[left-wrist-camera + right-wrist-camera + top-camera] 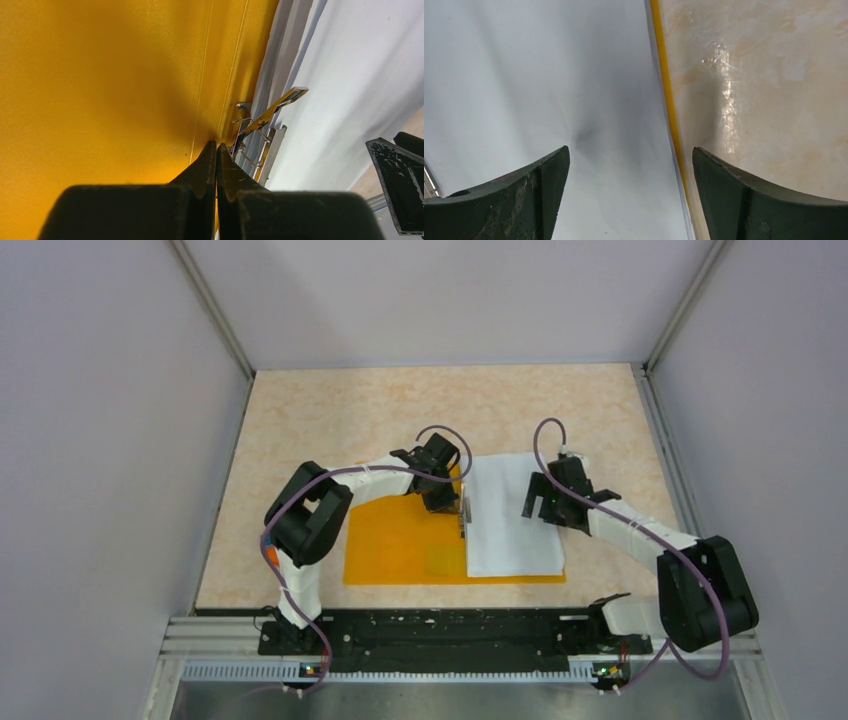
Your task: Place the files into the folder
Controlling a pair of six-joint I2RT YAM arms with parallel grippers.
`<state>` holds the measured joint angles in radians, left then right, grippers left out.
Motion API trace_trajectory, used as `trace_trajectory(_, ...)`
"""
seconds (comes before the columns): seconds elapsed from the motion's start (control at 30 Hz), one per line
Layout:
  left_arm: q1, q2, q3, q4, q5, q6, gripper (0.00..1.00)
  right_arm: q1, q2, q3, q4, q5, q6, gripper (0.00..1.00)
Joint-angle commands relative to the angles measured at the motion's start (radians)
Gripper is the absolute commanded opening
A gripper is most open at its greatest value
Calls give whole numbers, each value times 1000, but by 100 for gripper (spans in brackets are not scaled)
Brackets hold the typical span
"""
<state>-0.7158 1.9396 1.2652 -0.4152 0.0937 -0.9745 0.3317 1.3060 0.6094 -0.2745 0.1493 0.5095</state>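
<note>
The orange folder (400, 540) lies open and flat on the table. The files (510, 515), white sheets with a blank one on top, lie on its right half. Only a thin orange strip of the folder (664, 75) shows past the right edge of the files (524, 75). My left gripper (462, 515) is shut, and its tips (216, 146) rest at the crease of the folder (100, 90), beside a metal clip (265, 125) and the files (350, 75). My right gripper (548, 508) hangs open (630, 155) over the sheets' right edge, holding nothing.
The beige marbled table (774, 75) stretches past the folder's right edge and behind it (400, 410). Grey walls and metal rails close in the table on three sides. A dark finger of the right gripper (395, 185) shows at the edge of the left wrist view.
</note>
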Motion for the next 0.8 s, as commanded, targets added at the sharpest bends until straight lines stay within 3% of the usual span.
trace_trajectory(0.0,-1,7,21,-9,-23,9,0,8,-58,43,-53,49,12,91)
trace_trajectory(0.17,7,-46,102,-71,-83,75,10,10,-150,80,-129,16,23,87)
trace_trajectory(0.27,29,-66,171,-76,-117,108,16,53,-220,67,-179,-30,66,71)
trace_trajectory(0.33,53,-55,219,-32,-100,138,22,132,-254,68,-235,-2,118,54)
trace_trajectory(0.47,85,40,369,57,15,193,32,342,-313,60,-370,84,266,33)
trace_trajectory(0.6,92,183,567,89,113,232,34,492,-401,13,-449,132,424,12)
trace_trajectory(0.77,92,325,712,171,173,208,34,657,-421,-31,-474,175,582,0)
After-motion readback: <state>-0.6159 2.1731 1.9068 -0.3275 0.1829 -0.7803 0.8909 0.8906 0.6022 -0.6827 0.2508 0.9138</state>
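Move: The files' middle lies about 12 cm right of the left hand, 2 cm back and 2 cm below; their far edge is some 12 cm ahead and 10 cm right. The clip sits 2 cm right of that hand and 1 cm back. From the right hand, the files' middle is about 9 cm left, 1 cm back and 3 cm below, their near edge roughly 14 cm back and 9 cm left, and the clip 20 cm left and level. Send the hands to opposite ends of the files. Lift the left gripper away from the clip, forward some 16 cm, up 14 and right 7, to above the far edge, tilting its fingers forward and right while opening them about a third. Raise the right gripper off the right-hand edge, then carry it back about 12 cm and left 8 towards the near edge, shutting its wide-open fingers. ##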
